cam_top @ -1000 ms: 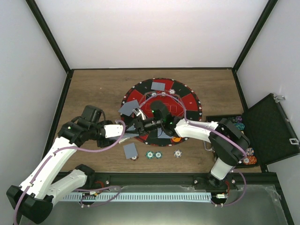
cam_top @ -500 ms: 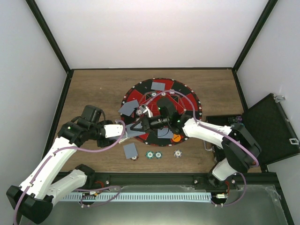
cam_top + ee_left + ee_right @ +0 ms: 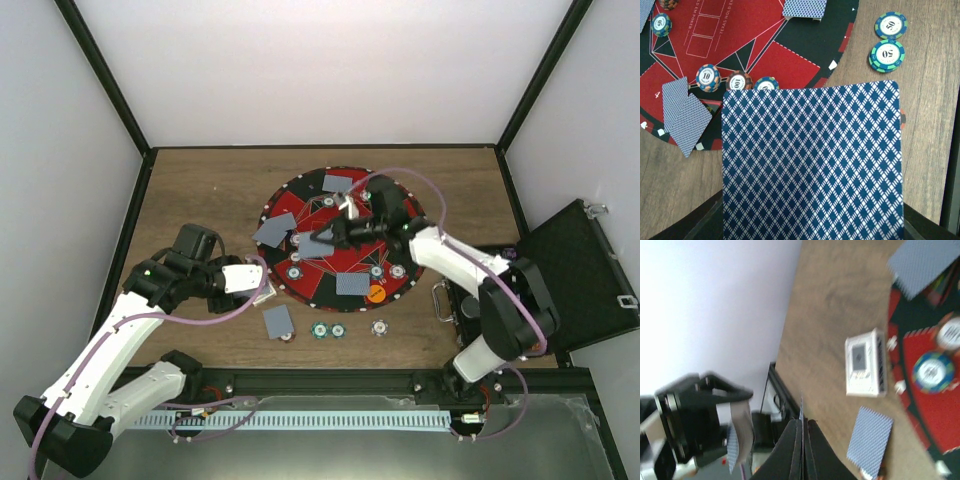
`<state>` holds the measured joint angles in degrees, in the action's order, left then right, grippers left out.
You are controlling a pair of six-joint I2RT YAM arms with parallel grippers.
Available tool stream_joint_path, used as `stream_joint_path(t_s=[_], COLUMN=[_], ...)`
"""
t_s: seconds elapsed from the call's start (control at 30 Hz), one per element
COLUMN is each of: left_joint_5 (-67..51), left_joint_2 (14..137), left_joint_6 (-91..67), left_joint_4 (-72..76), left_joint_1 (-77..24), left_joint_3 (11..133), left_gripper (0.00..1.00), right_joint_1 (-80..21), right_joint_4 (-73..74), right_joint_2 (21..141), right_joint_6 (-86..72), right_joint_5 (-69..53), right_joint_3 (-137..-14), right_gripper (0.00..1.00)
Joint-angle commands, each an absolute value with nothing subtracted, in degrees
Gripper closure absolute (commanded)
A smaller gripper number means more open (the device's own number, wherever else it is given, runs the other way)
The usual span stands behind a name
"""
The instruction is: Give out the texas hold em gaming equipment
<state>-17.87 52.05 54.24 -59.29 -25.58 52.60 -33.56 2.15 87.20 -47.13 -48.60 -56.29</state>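
Observation:
My left gripper hovers over the mat's left rim, shut on a deck of blue-backed cards that hides its jaws in the left wrist view. My right gripper is over the middle of the round red-and-black mat, shut on a single card seen edge-on between its fingers. Other cards lie face down on the mat and on the wood. Chips sit on the mat and on the wood. An orange disc rests at the mat's near rim.
The open black case stands at the right, with the right arm crossing its tray. A white card box lies on the wood by the mat's left rim. Black frame posts and white walls close in the table.
My right gripper drew one card from the left gripper's deck to the right over the mat, its jaws closing on the way. The left arm stayed put.

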Motion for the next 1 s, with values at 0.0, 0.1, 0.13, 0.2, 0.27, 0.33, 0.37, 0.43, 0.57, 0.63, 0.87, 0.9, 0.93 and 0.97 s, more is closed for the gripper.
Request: stream_joint_path(t_s=[0.0,0.1,0.13,0.2,0.27,0.33,0.37,0.43,0.57,0.63,0.87,0.9,0.93,0.97], left_joint_5=[-18.72,-18.19,-17.97,-17.55,-17.34,-17.47,-17.63,-17.96,-18.28,-18.28,-18.28,-18.32,-18.43,-18.57], left_joint_2=[51.50,51.20,51.09,50.90,51.05,51.28,51.43,51.63,52.02,52.20,52.40,52.46,52.39,52.38], left_joint_6=[54.54,54.49,54.56,54.70,54.80,54.54,54.43,54.16,53.97,53.94,53.96,53.90,53.95,53.90], left_joint_4=[-58.53,-58.70,-58.83,-59.12,-59.36,-59.56,-59.71,-59.89,-60.15,-60.29,-60.38,-60.38,-60.45,-60.48], left_joint_1=[-25.46,-25.49,-25.49,-25.49,-25.49,-25.49,-25.49,-25.44,-25.49,-25.49,-25.49,-25.47,-25.49,-25.49], left_joint_3=[54.09,54.07,53.98,53.80,53.88,54.21,54.35,54.53,54.67,54.67,54.66,54.62,54.66,54.62], left_gripper=[0.95,0.95,0.95,0.95,0.95,0.95,0.95,0.95,0.95,0.95,0.95,0.95,0.95,0.95], right_joint_1=[-25.51,-20.61,-19.43,-17.78,-16.67,-15.76,-15.32,-14.67,-13.92,-13.72,-12.94,-12.86,-12.71,-12.44], right_joint_4=[8.84,10.28,11.14,14.32,18.72,23.28,24.88,26.67,26.94,26.29,24.40,24.84,25.46,26.03], right_joint_2=[93.52,99.95,102.59,108.63,116.86,124.04,127.66,133.83,143.51,146.43,148.42,148.36,148.16,147.87], right_joint_6=[-39.41,-37.28,-36.55,-34.43,-31.64,-30.28,-30.02,-30.24,-32.35,-33.20,-33.93,-33.54,-32.97,-32.43], right_joint_5=[-49.01,-46.87,-46.09,-43.96,-41.24,-39.66,-39.36,-39.26,-39.81,-40.08,-38.94,-38.65,-38.26,-37.75], right_joint_3=[-66.81,-74.11,-77.08,-84.33,-93.10,-102.23,-106.79,-114.48,-124.74,-127.70,-128.63,-128.59,-128.56,-128.38], right_gripper=[0.99,0.99,0.99,0.99,0.99,0.99,0.99,0.99,0.98,0.97,0.80,0.75,0.71,0.67])
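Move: Ahead of the right hand, which already pinches a playing card, the card lying at the far seat is about 35 cm forward, 3 cm right and 18 cm below. Two chips lie just short of that far card, roughly 31 cm ahead of the hand, one 1 cm left and one 6 cm right. The card pair is about 22 cm ahead and 16 cm left. From the left hand, the far card lies some 42 cm forward, 30 cm right and 17 cm lower. Sweeping forward about 32 cm and drifting some 7 cm to the right, the right hand carries its card out across the mat to the far seat, nearly level at first, then sinking about 15 cm. The wrist swings some 20 degrees clockwise and the fingers tip further down; there they part and let go of the card. ##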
